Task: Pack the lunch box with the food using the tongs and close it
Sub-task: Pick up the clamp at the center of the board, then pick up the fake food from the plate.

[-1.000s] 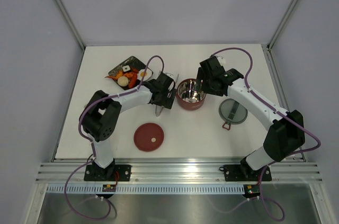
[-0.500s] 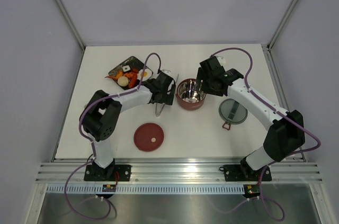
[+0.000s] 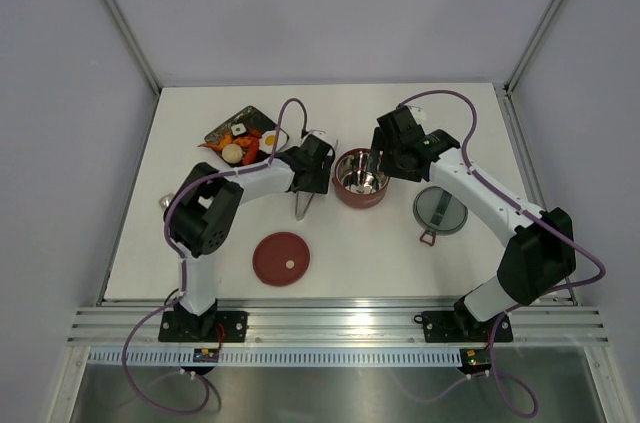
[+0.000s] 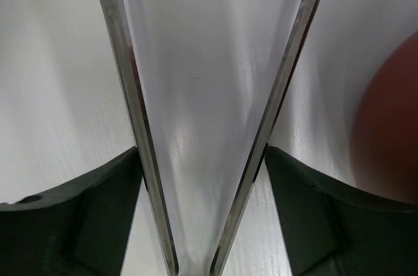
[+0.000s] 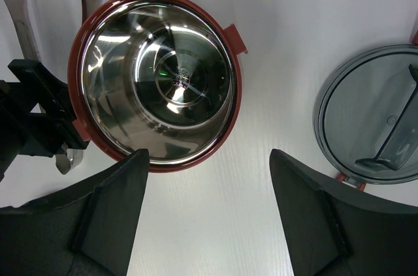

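The silver tongs lie flat on the table just left of the lunch box, a dark-red pot with a bare steel inside. My left gripper straddles the tongs low down. In the left wrist view its black fingers press on the outer sides of the two tong arms, near the narrow end of the V. My right gripper hangs open over the table at the lunch box's near rim, nothing between its fingers. The food sits on a black tray at the back left.
A dark-red round lid lies near the front, left of centre. A grey see-through lid with a handle lies right of the pot. The black tray stands close behind the left arm. A small silver object lies at the table's left.
My left gripper has drawn its fingers in against the tongs' arms, and the left arm's elbow has shifted right. The right arm and the pot have stayed put.
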Available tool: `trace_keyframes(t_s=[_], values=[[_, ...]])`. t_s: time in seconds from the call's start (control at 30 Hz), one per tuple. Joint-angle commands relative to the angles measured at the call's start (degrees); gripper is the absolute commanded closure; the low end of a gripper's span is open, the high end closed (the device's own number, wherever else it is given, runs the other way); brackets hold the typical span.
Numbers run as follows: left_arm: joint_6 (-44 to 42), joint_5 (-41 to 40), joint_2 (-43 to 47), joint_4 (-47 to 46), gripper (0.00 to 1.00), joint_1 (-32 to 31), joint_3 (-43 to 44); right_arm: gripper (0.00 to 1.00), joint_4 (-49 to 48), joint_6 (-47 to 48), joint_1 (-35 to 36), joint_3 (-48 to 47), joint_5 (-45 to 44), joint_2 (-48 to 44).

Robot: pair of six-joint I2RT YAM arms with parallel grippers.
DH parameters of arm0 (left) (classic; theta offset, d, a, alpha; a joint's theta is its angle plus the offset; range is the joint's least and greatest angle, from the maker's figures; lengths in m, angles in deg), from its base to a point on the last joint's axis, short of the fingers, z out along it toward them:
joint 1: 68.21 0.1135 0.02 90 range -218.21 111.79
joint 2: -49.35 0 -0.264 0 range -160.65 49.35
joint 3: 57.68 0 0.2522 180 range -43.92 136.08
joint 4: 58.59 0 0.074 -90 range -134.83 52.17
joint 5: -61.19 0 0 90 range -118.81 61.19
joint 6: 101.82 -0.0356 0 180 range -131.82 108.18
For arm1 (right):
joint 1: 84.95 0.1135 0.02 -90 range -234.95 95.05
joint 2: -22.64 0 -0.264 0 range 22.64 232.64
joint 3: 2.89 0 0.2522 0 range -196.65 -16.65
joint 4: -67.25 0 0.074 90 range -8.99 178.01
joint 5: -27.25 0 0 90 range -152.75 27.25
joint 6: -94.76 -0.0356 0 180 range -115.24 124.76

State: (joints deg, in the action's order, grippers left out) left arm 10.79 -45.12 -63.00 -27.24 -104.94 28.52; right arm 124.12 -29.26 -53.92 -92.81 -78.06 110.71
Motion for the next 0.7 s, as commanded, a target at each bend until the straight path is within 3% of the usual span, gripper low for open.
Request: trace_keyframes(t_s=[0.0,0.17,0.3,0.43,0.67], values=[[0.33,-0.47,-1.29,-0.62,0.3,0.08,-0.02,0.18,-0.57,0.53,0.35,-0.22,0.46,-1.32],[-0.46,-0.91,1.52,-0.1,0.61,0.08,-1.25,0.18,-0.48,0.36,0.26,-0.04,0.46,-1.41],[-1.69,-2.84,6.08,3.49,0.79,0.08,0.32,0.18,-0.49,0.27,0.26,-0.13,0.55,-1.5],[-6.07,-2.93,11.8,7.72,0.85,0.08,2.52,0.18,-0.4,0.36,0.35,-0.04,0.11,-2.03],[-11.45,-1.18,20.33,18.61,0.82,0.08,6.83,0.18,-0.57,0.45,0.26,0.14,0.28,-2.21]])
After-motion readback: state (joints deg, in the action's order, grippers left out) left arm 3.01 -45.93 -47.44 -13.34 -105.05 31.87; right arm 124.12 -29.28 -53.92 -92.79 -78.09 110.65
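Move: The left hand is already down at the clamp, its fingers just outside the two legs: the clamp's middle lies about 3 cm ahead, 1 cm to the right and roughly level, with the joined end towards the robot. The red pot stands some 11 cm to the right and about 1 cm farther out, the food tray about 12 cm ahead and 16 cm left. From the right hand the clamp lies some 15 cm left, 6 cm ahead and 16 cm below. The left hand first stays almost in place and closes its fingers from nearly wide open to about a fifth, pinching the clamp's two legs from outside near the joined end and squeezing them together. It then lifts the clamp off the table, slowly at first and then fast, about 11 cm up, easing some 2 cm back and 2 cm left, away from the red pot, while the fingers keep their hold. ##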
